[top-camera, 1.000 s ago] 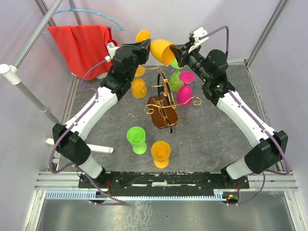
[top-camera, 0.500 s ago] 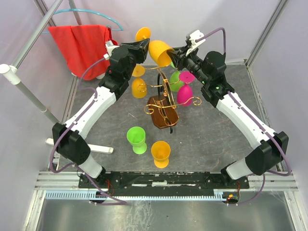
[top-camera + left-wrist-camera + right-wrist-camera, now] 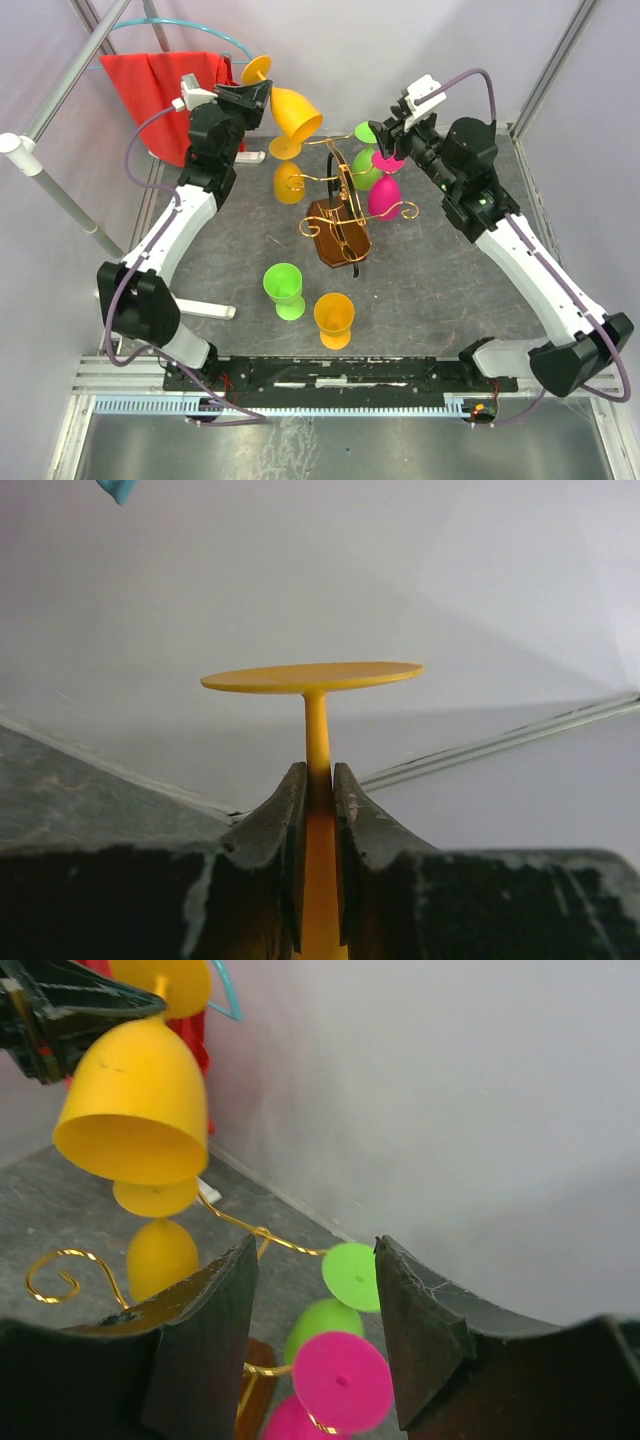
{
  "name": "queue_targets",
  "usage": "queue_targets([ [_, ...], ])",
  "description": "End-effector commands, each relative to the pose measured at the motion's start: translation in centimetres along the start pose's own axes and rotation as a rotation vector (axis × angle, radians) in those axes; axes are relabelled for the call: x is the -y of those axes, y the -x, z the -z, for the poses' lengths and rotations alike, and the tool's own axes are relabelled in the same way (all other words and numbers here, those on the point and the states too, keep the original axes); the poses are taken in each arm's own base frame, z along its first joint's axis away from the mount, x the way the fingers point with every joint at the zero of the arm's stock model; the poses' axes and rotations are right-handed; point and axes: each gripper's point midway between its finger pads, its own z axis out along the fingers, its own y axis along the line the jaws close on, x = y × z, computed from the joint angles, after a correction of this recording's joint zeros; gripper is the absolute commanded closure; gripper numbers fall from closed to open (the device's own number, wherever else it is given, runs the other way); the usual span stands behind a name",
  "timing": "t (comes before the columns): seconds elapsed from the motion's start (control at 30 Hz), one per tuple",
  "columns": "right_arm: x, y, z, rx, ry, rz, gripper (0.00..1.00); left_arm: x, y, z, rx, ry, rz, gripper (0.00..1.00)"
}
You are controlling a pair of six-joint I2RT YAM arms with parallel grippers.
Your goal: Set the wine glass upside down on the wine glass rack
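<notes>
A yellow wine glass (image 3: 295, 110) hangs in the air, tilted with its mouth down and to the right, behind the wine glass rack (image 3: 340, 200). My left gripper (image 3: 245, 95) is shut on its stem; the left wrist view shows the stem (image 3: 318, 780) pinched between the fingers and the round foot (image 3: 312, 677) above. My right gripper (image 3: 385, 135) stands open and empty to the right of the glass. In the right wrist view the yellow wine glass (image 3: 135, 1100) is at the upper left, apart from the right gripper (image 3: 312, 1260).
On the gold rack hang a yellow glass (image 3: 288, 183), a green one (image 3: 367, 165) and a pink one (image 3: 383, 195), over the brown base (image 3: 338, 235). A green glass (image 3: 284, 290) and an orange one (image 3: 334, 318) stand on the table. A red cloth (image 3: 170, 85) hangs back left.
The right gripper opened, let go of the glass's rim and drew back to the right. The left arm carried the glass to the left.
</notes>
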Motion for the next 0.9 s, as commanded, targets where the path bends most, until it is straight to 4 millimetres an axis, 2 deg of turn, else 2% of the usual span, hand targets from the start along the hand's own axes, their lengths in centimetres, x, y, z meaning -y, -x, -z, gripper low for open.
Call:
queue_targets([
  [0.0, 2.3, -0.3, 2.5, -0.071, -0.106, 0.115, 0.41, 5.9, 2.0, 3.1, 0.041, -0.251, -0.361, 0.97],
  [0.13, 3.2, -1.2, 3.2, -0.115, -0.15, 0.143, 0.41, 5.2, 2.9, 4.9, 0.073, -0.232, -0.613, 0.97],
  [0.27, 3.3, -2.1, 3.1, -0.142, -0.157, 0.144, 0.41, 5.4, 4.4, 7.2, 0.133, -0.218, -0.768, 0.97],
  [0.43, 3.3, -3.1, 2.9, -0.166, -0.167, 0.136, 0.41, 4.3, 5.2, 10.6, 0.138, -0.18, -0.95, 0.97],
  [0.7, 3.0, -4.1, 2.3, -0.189, -0.144, 0.142, 0.42, 0.7, 5.4, 16.6, 0.193, -0.178, -1.053, 0.97],
  [0.8, 2.5, -4.5, 1.7, -0.189, -0.116, 0.139, 0.43, -0.6, 5.7, 18.1, 0.244, -0.175, -1.052, 0.97],
  [0.87, 2.2, -4.7, 1.2, -0.186, -0.102, 0.131, 0.43, -2.0, 5.4, 18.4, 0.226, -0.158, -1.069, 0.97],
])
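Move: From the left hand, which holds the orange wine glass by its stem, the rack's empty middle left hook lies about 19 cm back, 6 cm right and 12 cm lower. The hung orange glass's foot is some 11 cm back and 3 cm right, about 11 cm lower; the empty near left hook is roughly 30 cm back, 10 cm right and 13 cm lower. From the right hand the middle hook is about 8 cm back, 20 cm left and 13 cm below. Still pinching the stem, left hand draws some 16 cm back and left, rolling bowl-down; right hand sinks rightward. ##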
